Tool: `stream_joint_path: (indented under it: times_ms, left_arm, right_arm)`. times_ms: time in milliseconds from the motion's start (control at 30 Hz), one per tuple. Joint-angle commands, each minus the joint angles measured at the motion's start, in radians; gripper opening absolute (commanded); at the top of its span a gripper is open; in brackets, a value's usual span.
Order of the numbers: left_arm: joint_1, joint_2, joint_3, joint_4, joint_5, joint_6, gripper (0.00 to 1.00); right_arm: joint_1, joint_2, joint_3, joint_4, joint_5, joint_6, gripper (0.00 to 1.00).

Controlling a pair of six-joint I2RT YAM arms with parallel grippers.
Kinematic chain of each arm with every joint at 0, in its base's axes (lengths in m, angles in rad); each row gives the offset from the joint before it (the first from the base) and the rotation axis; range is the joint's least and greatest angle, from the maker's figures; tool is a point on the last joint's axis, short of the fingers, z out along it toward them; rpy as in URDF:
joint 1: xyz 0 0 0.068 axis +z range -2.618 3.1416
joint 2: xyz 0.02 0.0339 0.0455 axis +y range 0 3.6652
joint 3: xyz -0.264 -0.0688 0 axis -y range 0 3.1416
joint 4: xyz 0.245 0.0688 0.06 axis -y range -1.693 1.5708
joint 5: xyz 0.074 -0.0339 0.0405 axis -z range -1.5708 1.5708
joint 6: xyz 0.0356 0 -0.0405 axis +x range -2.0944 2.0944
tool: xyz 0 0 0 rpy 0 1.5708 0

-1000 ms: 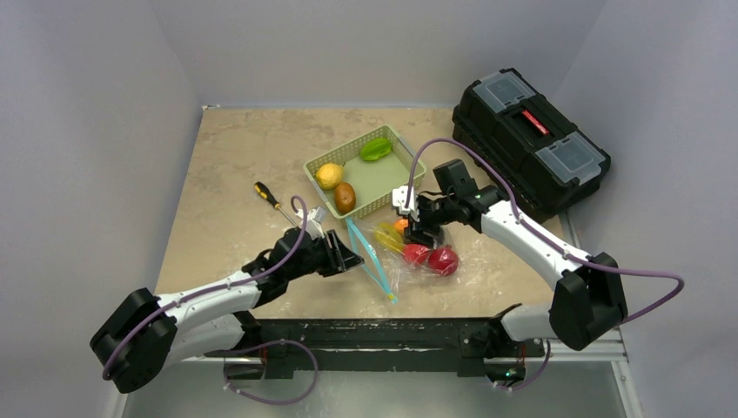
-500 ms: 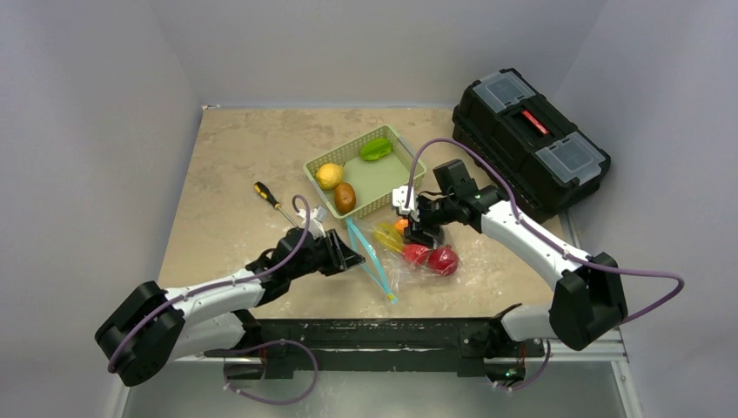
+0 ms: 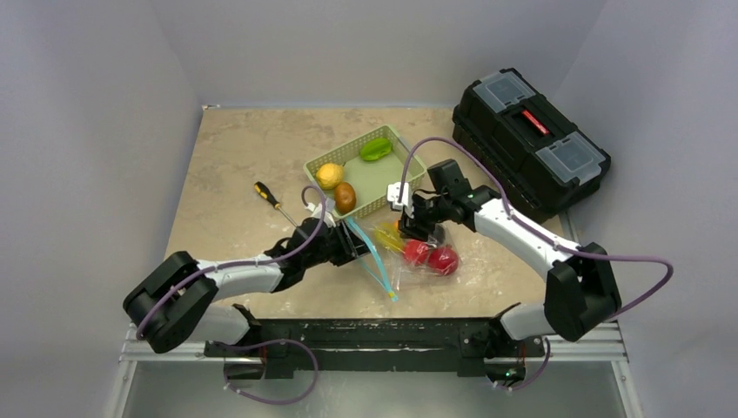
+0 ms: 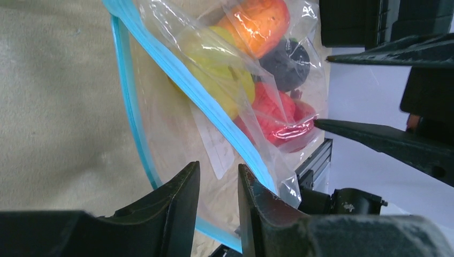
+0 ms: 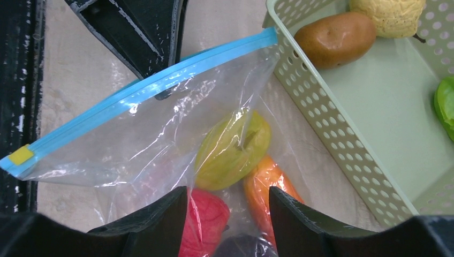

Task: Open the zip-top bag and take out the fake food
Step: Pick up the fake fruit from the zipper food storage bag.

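Note:
The zip-top bag [image 3: 392,257] lies on the table near the front edge, its light-blue zipper strip [image 4: 214,115] parted into two lines at the mouth. Inside it lies fake food: a yellow piece [image 5: 233,150], an orange one [image 5: 265,184], two red ones [image 5: 206,225] and a dark one [image 4: 286,64]. My left gripper [image 4: 218,174] is open by a narrow gap at the bag's mouth, with the lower film showing between its fingers. My right gripper [image 5: 227,195] stands open over the bag, its fingers straddling the red and orange pieces through the plastic.
A green basket [image 3: 396,144] behind the bag holds a yellow fruit [image 3: 329,175], a brown one [image 3: 345,197] and a green one [image 3: 376,149]. A screwdriver [image 3: 271,198] lies left of it. A black toolbox [image 3: 529,144] stands at the back right.
My left arm has reached right, bringing its gripper up to the bag's mouth, and its jaws have narrowed. My right gripper has barely moved and its jaws have narrowed a little.

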Motion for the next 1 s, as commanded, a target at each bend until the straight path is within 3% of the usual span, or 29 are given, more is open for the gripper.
stream_joint_path:
  times_ms: [0, 233, 367, 733, 967]
  left_arm:
    - [-0.004, 0.056, 0.048, 0.091, -0.063, -0.044, 0.32]
    - [-0.022, 0.179, 0.066, 0.19, -0.103, -0.085, 0.36]
    - [-0.039, 0.222, 0.085, 0.218, -0.148, -0.095, 0.43]
    - [-0.047, 0.276, 0.16, 0.104, -0.244, -0.128, 0.61]
    - [-0.048, 0.326, 0.196, 0.106, -0.251, -0.123, 0.61]
  right_arm:
    - [0.014, 0.053, -0.008, 0.103, 0.097, 0.114, 0.44]
    - [0.02, 0.103, -0.026, 0.223, 0.178, 0.232, 0.25]
    - [0.032, 0.151, -0.02, 0.253, 0.199, 0.268, 0.2]
    - [0.039, 0.239, 0.011, 0.243, 0.196, 0.288, 0.17]
    - [0.041, 0.269, 0.031, 0.199, 0.149, 0.275, 0.14]
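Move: The yellow fruit in the open bag lies some 7 cm to the right of the left hand, 3 cm farther out and 5 cm lower, with the blue zip edge only about 2 cm to that hand's right and 1 cm nearer the robot. The basket's middle is roughly 20 cm straight ahead. From the right hand, the orange fruit is about 4 cm ahead, 1 cm left and 9 cm below, the yellow one 5 cm left and level, the red one 4 cm back and 1 cm left. Towards the yellow fruit the left hand slips its spreading fingers in under the bag's upper film, some 5 cm forward with a smaller drift right and down, dipping, lifting slightly, dipping again and turning a little counter-clockwise. The right hand sinks about 7 cm and goes 4 cm forward onto the film between yellow and orange fruit, nearly closing as it turns some 15 degrees clockwise. ##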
